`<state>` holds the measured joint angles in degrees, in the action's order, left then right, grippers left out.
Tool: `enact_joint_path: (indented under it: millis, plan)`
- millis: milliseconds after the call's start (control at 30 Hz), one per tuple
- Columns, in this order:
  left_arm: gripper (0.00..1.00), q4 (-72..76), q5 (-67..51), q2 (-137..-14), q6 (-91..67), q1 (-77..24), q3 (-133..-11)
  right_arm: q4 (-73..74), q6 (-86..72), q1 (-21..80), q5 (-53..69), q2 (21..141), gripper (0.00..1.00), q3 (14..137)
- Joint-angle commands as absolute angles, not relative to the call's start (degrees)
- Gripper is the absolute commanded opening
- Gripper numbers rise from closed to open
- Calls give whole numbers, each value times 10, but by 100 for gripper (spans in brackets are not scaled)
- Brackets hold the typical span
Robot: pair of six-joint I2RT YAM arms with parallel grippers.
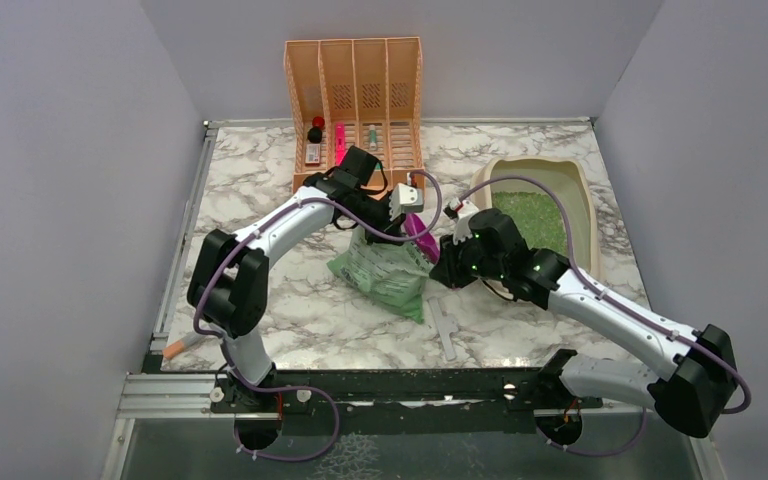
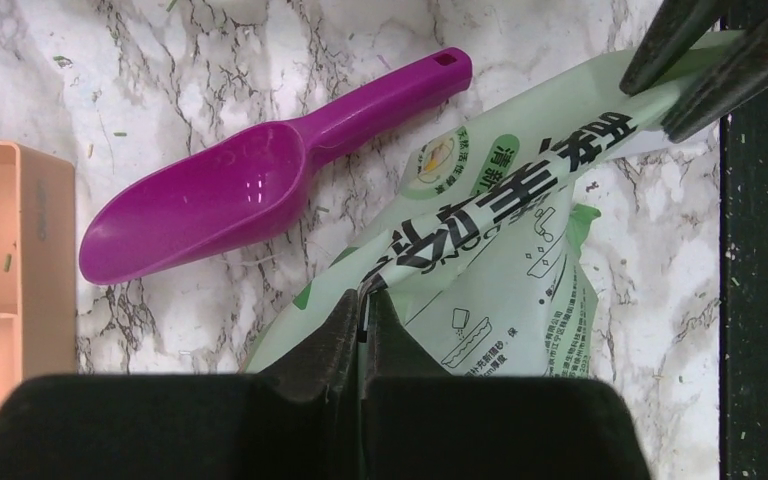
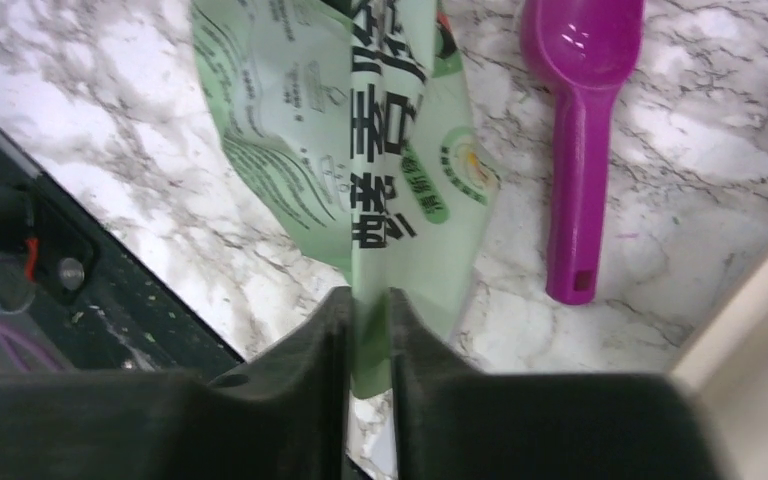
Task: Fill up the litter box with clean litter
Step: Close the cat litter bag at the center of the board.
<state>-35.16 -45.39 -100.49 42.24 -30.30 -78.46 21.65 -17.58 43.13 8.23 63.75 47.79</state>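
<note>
The beige litter box (image 1: 582, 190) stands at the back right, and green clean litter (image 1: 530, 215) covers its floor. A pale green printed bag (image 1: 385, 272) hangs stretched between both arms in the middle of the table. My left gripper (image 2: 364, 298) is shut on one top corner of the bag (image 2: 500, 250). My right gripper (image 3: 368, 295) has the opposite edge of the bag (image 3: 360, 150) between its fingers, which stand slightly apart. A purple scoop (image 2: 260, 180) lies empty on the marble beside the bag, its handle (image 3: 575, 190) toward the litter box.
A peach slatted file organizer (image 1: 355, 95) with small bottles and markers stands at the back centre. A white strip (image 1: 443, 328) lies near the front edge, and an orange pen (image 1: 175, 347) lies at the front left. Grey walls enclose the table.
</note>
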Motion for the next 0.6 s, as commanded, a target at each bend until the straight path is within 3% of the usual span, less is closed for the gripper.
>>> enact_joint_path:
  millis: [0, 33, 67, 200, 233, 267, 300, 333, 400, 467, 567]
  plan:
    - [0, -351, -416, -1012, 429, -301, -811, 269, -217, 434, 32, 642, 13, 453]
    - [0, -351, -415, -1013, 431, -301, -812, 261, -213, 434, 21, 642, 3, 451]
    - [0, -351, -413, -1015, 431, -301, -814, 259, -212, 434, 8, 643, 1, 452]
    - [0, -351, -404, -1017, 432, -300, -815, 264, -214, 434, -34, 635, 1, 454]
    - [0, -350, -403, -1017, 433, -299, -816, 256, -213, 434, -28, 628, 6, 451]
    - [0, -350, -405, -1017, 434, -299, -818, 247, -212, 434, -16, 624, 23, 447]
    - [0, -351, -408, -1018, 434, -299, -819, 235, -209, 434, 2, 621, 33, 442]
    - [0, -350, -411, -1018, 435, -299, -821, 225, -206, 434, 18, 623, 34, 439]
    - [0, -350, -418, -1018, 436, -299, -824, 217, -205, 434, 24, 636, 25, 438]
    - [0, -351, -423, -1018, 436, -299, -825, 221, -195, 434, 29, 658, 3, 444]
    - [0, -351, -422, -1019, 437, -299, -824, 221, -193, 435, 17, 663, 1, 451]
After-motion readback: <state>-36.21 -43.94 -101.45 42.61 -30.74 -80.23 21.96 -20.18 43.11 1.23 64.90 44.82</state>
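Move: The right fingers, partly open, straddle the cat litter bag's rolled mouth; its free end hangs about 2 cm to their right and 2 cm below. The bag's body lies some 13 cm left and 4 cm ahead of this hand, the purple scoop about 13 cm straight ahead, and the grey scraper roughly 6 cm straight back, both some 11 cm below. From the left hand, pinching the same roll, that free end is about 11 cm back, 10 cm right and level. The right hand works its grip outward along the roll to the mouth's free end, about 3 cm down and 2 cm to the right, its wrist turning a little clockwise while the fingers shut, part again about as wide as before, and close to pinch the end. The left hand stays in place with its fingers shut, still pinching the roll and holding it against the right hand's work. ##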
